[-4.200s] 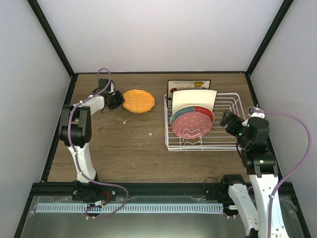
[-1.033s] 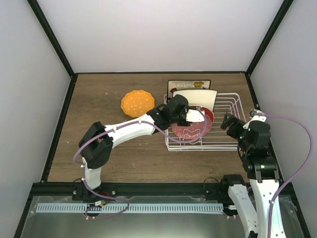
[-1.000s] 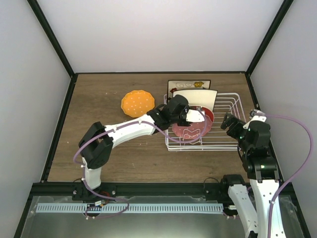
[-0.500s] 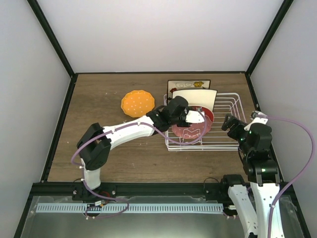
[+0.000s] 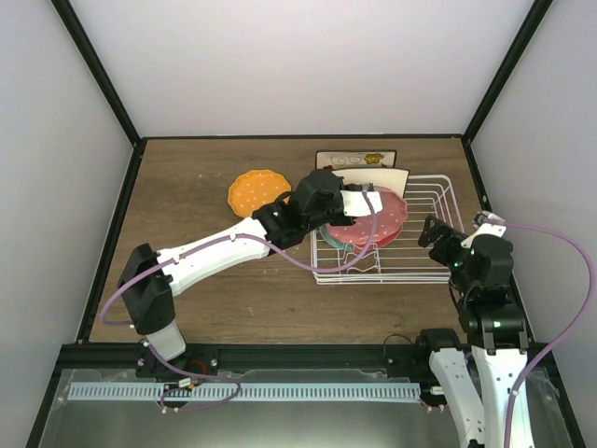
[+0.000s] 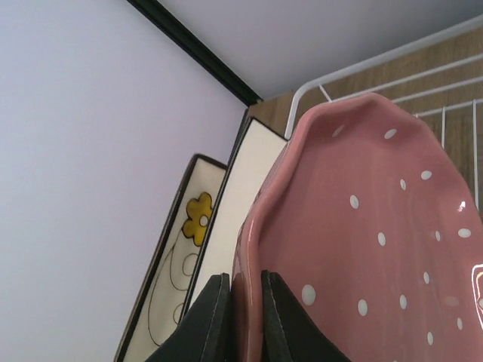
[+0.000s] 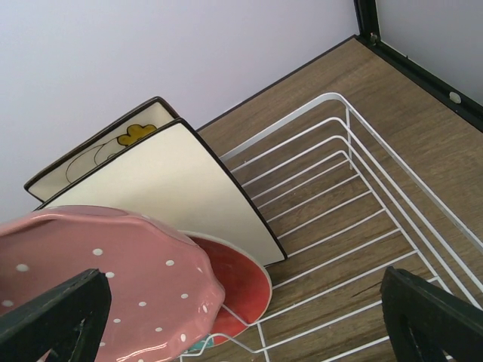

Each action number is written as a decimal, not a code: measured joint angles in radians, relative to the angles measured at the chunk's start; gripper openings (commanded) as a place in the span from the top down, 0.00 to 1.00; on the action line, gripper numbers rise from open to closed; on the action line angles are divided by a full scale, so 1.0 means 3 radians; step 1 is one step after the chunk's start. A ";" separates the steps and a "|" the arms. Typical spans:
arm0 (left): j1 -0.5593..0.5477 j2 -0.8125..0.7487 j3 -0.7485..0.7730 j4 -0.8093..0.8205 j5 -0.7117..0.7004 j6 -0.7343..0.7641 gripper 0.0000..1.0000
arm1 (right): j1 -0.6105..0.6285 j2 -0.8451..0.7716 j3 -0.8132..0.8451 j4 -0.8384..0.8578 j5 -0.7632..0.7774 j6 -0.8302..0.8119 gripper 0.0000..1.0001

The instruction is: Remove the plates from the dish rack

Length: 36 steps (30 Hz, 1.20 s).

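Note:
My left gripper is shut on the rim of the pink dotted plate and holds it lifted above the white wire dish rack. In the left wrist view both fingers clamp the pink plate's edge. The red-and-teal plate, the plain cream square plate and the floral dark-rimmed plate stand in the rack. The orange scalloped plate lies on the table left of the rack. My right gripper hovers open and empty at the rack's right end.
Black frame posts and white walls enclose the wooden table. The left arm stretches diagonally across the table toward the rack.
My left gripper moved from the orange plate to the rack, closed on the pink dotted plate and has lifted it up and back. The right arm barely moved.

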 measured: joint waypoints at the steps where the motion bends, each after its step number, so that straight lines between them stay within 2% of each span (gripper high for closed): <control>1: -0.0014 -0.0025 0.0000 0.0005 0.0001 -0.0022 0.96 | 0.0000 -0.0004 0.0000 0.0000 0.0000 0.0010 0.00; 10: -0.0079 -0.0104 0.0128 0.0075 -0.0111 -0.0261 0.96 | 0.0000 -0.0041 -0.0066 -0.0009 0.0000 0.0089 0.00; 16: 0.0170 -0.0266 0.0387 0.0106 -0.0228 -0.0796 0.96 | 0.0000 -0.0037 -0.0075 -0.0009 -0.0001 0.0112 0.00; 21: 0.0843 -0.0562 0.0595 0.0056 -0.0295 -0.1553 0.96 | 0.0000 -0.0033 -0.0097 -0.0009 -0.0005 0.0123 0.00; 25: 0.1686 -0.0837 0.0612 -0.0051 -0.0354 -0.2253 0.96 | 0.0000 -0.0033 -0.0134 -0.0004 -0.0023 0.0141 0.00; 29: 0.2476 -0.0884 0.0580 -0.0291 -0.0258 -0.2928 0.96 | 0.0000 0.0005 -0.0151 0.0006 -0.0043 0.0151 0.00; 33: 0.2940 -0.0795 0.0301 -0.0516 0.0031 -0.3388 0.96 | 0.0000 0.0093 -0.0151 0.0055 -0.0079 0.0150 0.00; 36: 0.3082 -0.0624 0.0062 -0.0703 0.0292 -0.3607 0.96 | 0.0000 0.0144 -0.0151 0.0071 -0.0100 0.0150 0.00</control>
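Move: The pink plate is already lifted in my left fingers. The orange plate on the table lies about 23 cm ahead, 25 cm left and some 27 cm below that hand. In the rack, the teal-and-red plate stands 3 cm ahead, 6 cm right and 18 cm below; the square white plate is 12 cm ahead, 7 cm right and 17 cm below. From my right hand the orange plate is roughly 33 cm ahead and 42 cm left. My left hand keeps its pinch on the pink plate's rim and sweeps it away from the rack, some 40 cm left and 15–20 cm forward, past the orange plate to its left. I arc up high first, then sink quickly in the last part, swinging the wrist about 60 degrees counter-clockwise while its left side rolls down. My open right hand merely sinks a couple of centimetres. ##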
